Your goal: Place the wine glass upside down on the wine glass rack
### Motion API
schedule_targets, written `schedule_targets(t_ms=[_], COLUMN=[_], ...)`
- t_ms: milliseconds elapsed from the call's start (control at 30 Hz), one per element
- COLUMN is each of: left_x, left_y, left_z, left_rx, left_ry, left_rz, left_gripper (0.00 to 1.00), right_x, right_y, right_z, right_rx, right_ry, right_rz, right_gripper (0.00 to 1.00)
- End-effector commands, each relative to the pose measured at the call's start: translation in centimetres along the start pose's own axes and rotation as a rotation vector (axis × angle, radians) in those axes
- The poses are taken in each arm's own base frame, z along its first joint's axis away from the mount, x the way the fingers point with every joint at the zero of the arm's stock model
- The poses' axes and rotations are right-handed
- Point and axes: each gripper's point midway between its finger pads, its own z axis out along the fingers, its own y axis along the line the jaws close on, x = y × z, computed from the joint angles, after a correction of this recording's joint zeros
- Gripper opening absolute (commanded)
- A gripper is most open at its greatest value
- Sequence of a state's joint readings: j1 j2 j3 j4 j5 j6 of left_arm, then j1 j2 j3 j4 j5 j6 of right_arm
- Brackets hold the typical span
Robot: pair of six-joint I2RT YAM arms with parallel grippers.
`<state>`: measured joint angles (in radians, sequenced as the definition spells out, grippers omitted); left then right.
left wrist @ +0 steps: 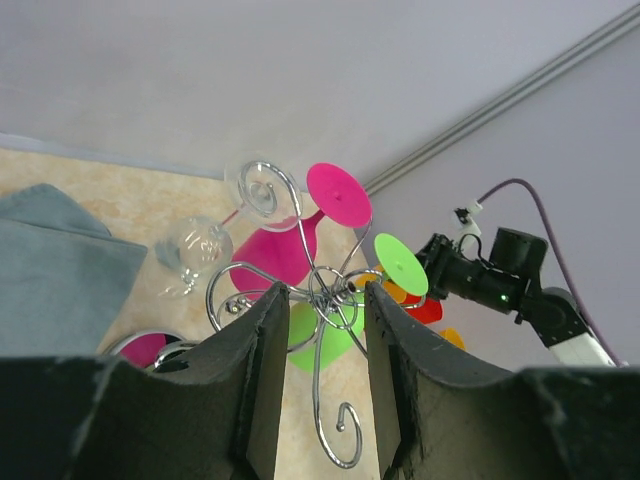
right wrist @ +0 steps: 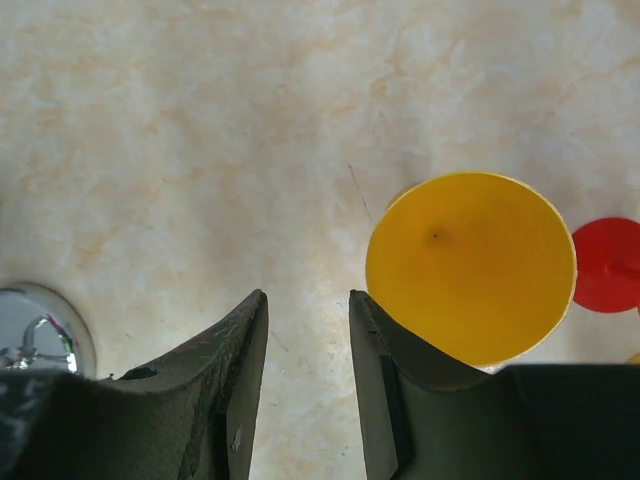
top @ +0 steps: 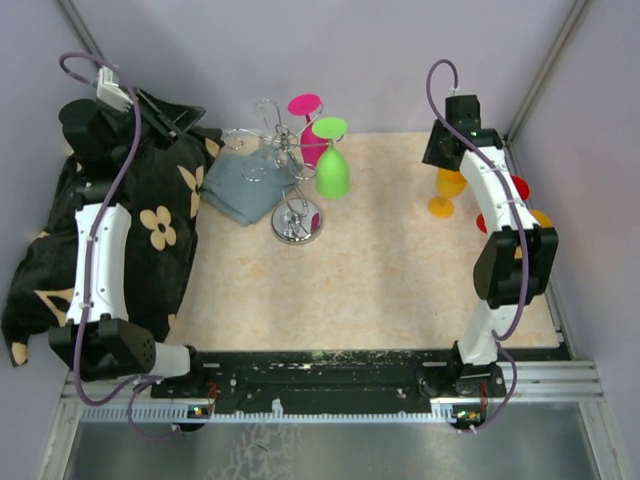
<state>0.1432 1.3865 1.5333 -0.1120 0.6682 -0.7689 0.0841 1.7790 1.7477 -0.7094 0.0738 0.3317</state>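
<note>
The silver wire wine glass rack (top: 283,143) stands at the back middle of the table on its round shiny base (top: 297,224). A green glass (top: 333,172) and a pink glass (top: 306,140) hang from it upside down, and a clear glass (left wrist: 194,246) hangs on the far side. A yellow wine glass (top: 447,186) stands on the table at the right. My right gripper (right wrist: 308,295) hovers open just left of the yellow wine glass (right wrist: 470,265), with only table between its fingers. My left gripper (left wrist: 322,290) is open and empty, raised at the back left and facing the rack (left wrist: 325,295).
A black flowered cloth (top: 150,225) covers the left side under my left arm. A grey folded cloth (top: 240,188) lies beside the rack. A red glass and another yellow glass (top: 519,187) stand at the right edge under my right arm. The rack base (right wrist: 38,330) shows at the left of the right wrist view.
</note>
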Motion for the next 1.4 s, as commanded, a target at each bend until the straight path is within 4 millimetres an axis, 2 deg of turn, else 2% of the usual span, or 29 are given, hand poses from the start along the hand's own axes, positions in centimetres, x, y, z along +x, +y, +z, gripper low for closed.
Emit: schedule_targets(t_ms=[0,133,367,767,967,1100,1167,1233,1367], left_x=[1.1,2.0,2.1,2.4,2.5,2.8,2.8,2.8,2.8], left_y=[0.6,1.0,1.0,1.0,1.0,1.0,1.0,0.9,0.8], left_z=[-0.6,-0.9,-0.9,-1.0,-1.1,-1.2,-1.3,-1.4,-1.5], left_rx=[-0.009,-0.007,0.000,0.005,0.008,0.010,0.009,0.009,0.010], left_ry=[0.014,0.026,0.026,0.030,0.031,0.035,0.033,0.031,0.030], left_rz=[0.006,-0.008,-0.009,-0.011,-0.016,-0.021,-0.018,-0.016,-0.015], left_gripper=[0.42,0.42,0.42,0.42,0.42,0.42,0.42,0.42,0.42], right_x=[-2.8,-2.5,-1.6,0.5,0.9,1.2,1.0,0.9,0.4], right_y=[-1.1,-2.5,-3.1,-3.1,-3.1,-3.1,-3.2,-3.2,-3.6], right_z=[-0.4,0.2,0.8,3.6,4.2,4.6,4.5,4.3,3.7], right_rx=[0.079,0.153,0.173,0.168,0.172,0.173,0.178,0.181,0.202], right_ry=[-0.063,-0.051,-0.039,0.041,0.057,0.069,0.064,0.058,0.034], right_rz=[-0.041,-0.062,-0.070,-0.081,-0.082,-0.083,-0.081,-0.081,-0.075], right_gripper=[0.39,0.38,0.38,0.35,0.35,0.25,0.16,0.01,0.00])
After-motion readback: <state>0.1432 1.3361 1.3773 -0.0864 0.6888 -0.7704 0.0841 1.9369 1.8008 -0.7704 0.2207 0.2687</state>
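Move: The near orange-yellow wine glass stands with its middle about 7 cm to the right of my right hand, 1 cm ahead and some 13 cm below it. The red glass is about 13 cm to the right of that glass and 4 cm nearer the base, and the second yellow glass some 17 cm to the right of it and 13 cm nearer. From my left hand the near glass is roughly 57 cm right, 7 cm ahead and 35 cm down. I ease my right hand about 3 cm right towards the near yellow glass while sinking a little, pause, then lower it to some 6 cm in all, tipping the fingers about 10 degrees further down. They straddle the left edge of the rim and then close fully, pinching the bowl's wall. My empty left hand sinks about 4 cm beside the rack, fingers still open. ##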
